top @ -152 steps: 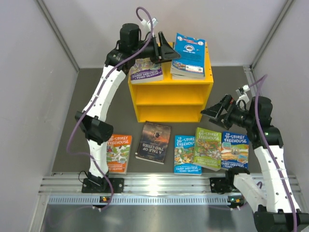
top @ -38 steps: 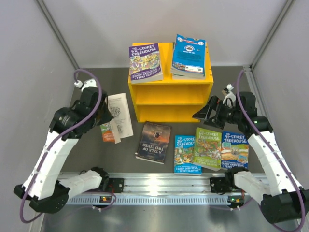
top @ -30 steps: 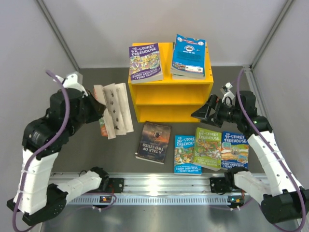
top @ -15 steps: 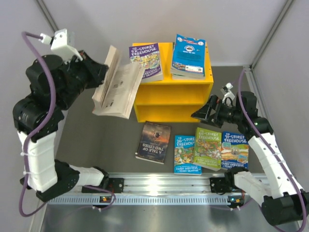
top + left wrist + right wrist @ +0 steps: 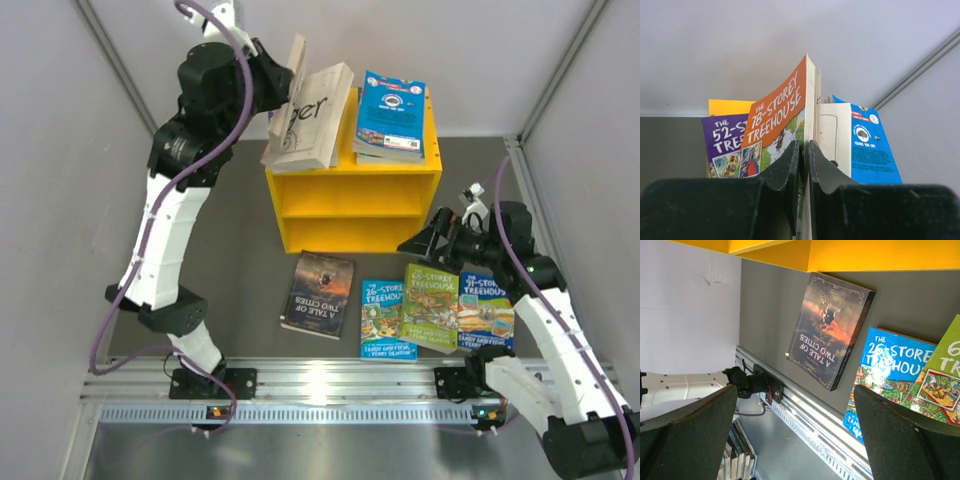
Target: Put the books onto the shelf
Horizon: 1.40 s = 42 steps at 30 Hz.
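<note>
My left gripper (image 5: 291, 88) (image 5: 804, 146) is shut on the orange "78-Storey Treehouse" book (image 5: 310, 115) (image 5: 777, 117). The book hangs open above the left of the yellow shelf's (image 5: 350, 215) top. Below it in the left wrist view lies a purple book (image 5: 722, 142), with a blue book (image 5: 392, 112) (image 5: 867, 145) on the right of the top. On the table in front of the shelf lie a dark book (image 5: 320, 295) (image 5: 832, 327), a blue one (image 5: 387, 318), a green one (image 5: 432, 305) and another blue one (image 5: 487, 310). My right gripper (image 5: 428, 238) (image 5: 795, 407) hovers open above them, holding nothing.
An aluminium rail (image 5: 330, 385) runs along the near table edge, carrying both arm bases. Grey walls close in the left, right and back. The shelf's two compartments (image 5: 348, 230) face the arms.
My left arm has swung the open orange book up from the table's left side to above the shelf's left top, covering the purple book. The right gripper has barely moved.
</note>
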Each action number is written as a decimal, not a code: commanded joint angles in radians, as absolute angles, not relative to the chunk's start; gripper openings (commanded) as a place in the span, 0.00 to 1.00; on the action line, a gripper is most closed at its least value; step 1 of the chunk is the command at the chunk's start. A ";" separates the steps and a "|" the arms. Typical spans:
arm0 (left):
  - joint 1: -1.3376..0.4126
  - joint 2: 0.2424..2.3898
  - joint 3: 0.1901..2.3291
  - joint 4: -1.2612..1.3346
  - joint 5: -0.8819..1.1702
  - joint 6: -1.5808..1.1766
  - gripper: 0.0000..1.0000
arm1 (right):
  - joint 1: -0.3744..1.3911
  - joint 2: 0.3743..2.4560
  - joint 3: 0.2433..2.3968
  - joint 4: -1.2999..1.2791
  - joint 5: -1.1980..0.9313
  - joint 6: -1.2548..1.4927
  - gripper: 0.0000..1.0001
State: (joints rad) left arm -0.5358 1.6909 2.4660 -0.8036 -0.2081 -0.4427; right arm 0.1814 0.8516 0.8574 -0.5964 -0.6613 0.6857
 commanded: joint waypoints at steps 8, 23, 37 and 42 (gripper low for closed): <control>-0.540 1.752 2.496 -0.575 -0.336 -0.469 0.00 | 0.192 0.776 0.835 -0.607 -0.621 0.689 1.00; -0.684 1.815 2.431 -0.492 -0.630 -0.328 0.00 | 0.193 0.798 0.867 -0.626 -0.614 0.664 1.00; -0.712 1.838 2.413 -0.491 -0.750 -0.291 0.50 | 0.187 0.799 0.874 -0.657 -0.611 0.626 1.00; -0.715 1.827 2.405 -0.476 -0.703 -0.311 0.80 | 0.186 0.807 0.888 -0.664 -0.612 0.615 1.00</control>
State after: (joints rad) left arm -0.7139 1.8587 2.4107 -0.5442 -0.7219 -0.3016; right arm 0.1810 0.8036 0.8330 -0.6582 -0.6170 0.6453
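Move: The left hand, still pinching the splayed-open orange 78-Storey book over the left part of the yellow shelf's top, is taking it to the purple 52-Storey book lying there, about 5 cm ahead, 3 cm to the right and roughly 13 cm below. The blue book on the neighbouring pile is some 8 cm ahead, 20 cm right and 10 cm below. From the right hand the 52-Storey book lies about 22 cm ahead, 25 cm left and 18 cm up. Keeping its pinch on the orange book, the left hand first finishes its reach forward over the purple book, about 5 cm and dipping a little, then eases right and farther down by some 4 cm in all each way. As it goes it turns about 20 degrees counter-clockwise, rolling its left side up slightly, to lay the book over; once nearly still, the fingers spread wide and let go above the pile. ##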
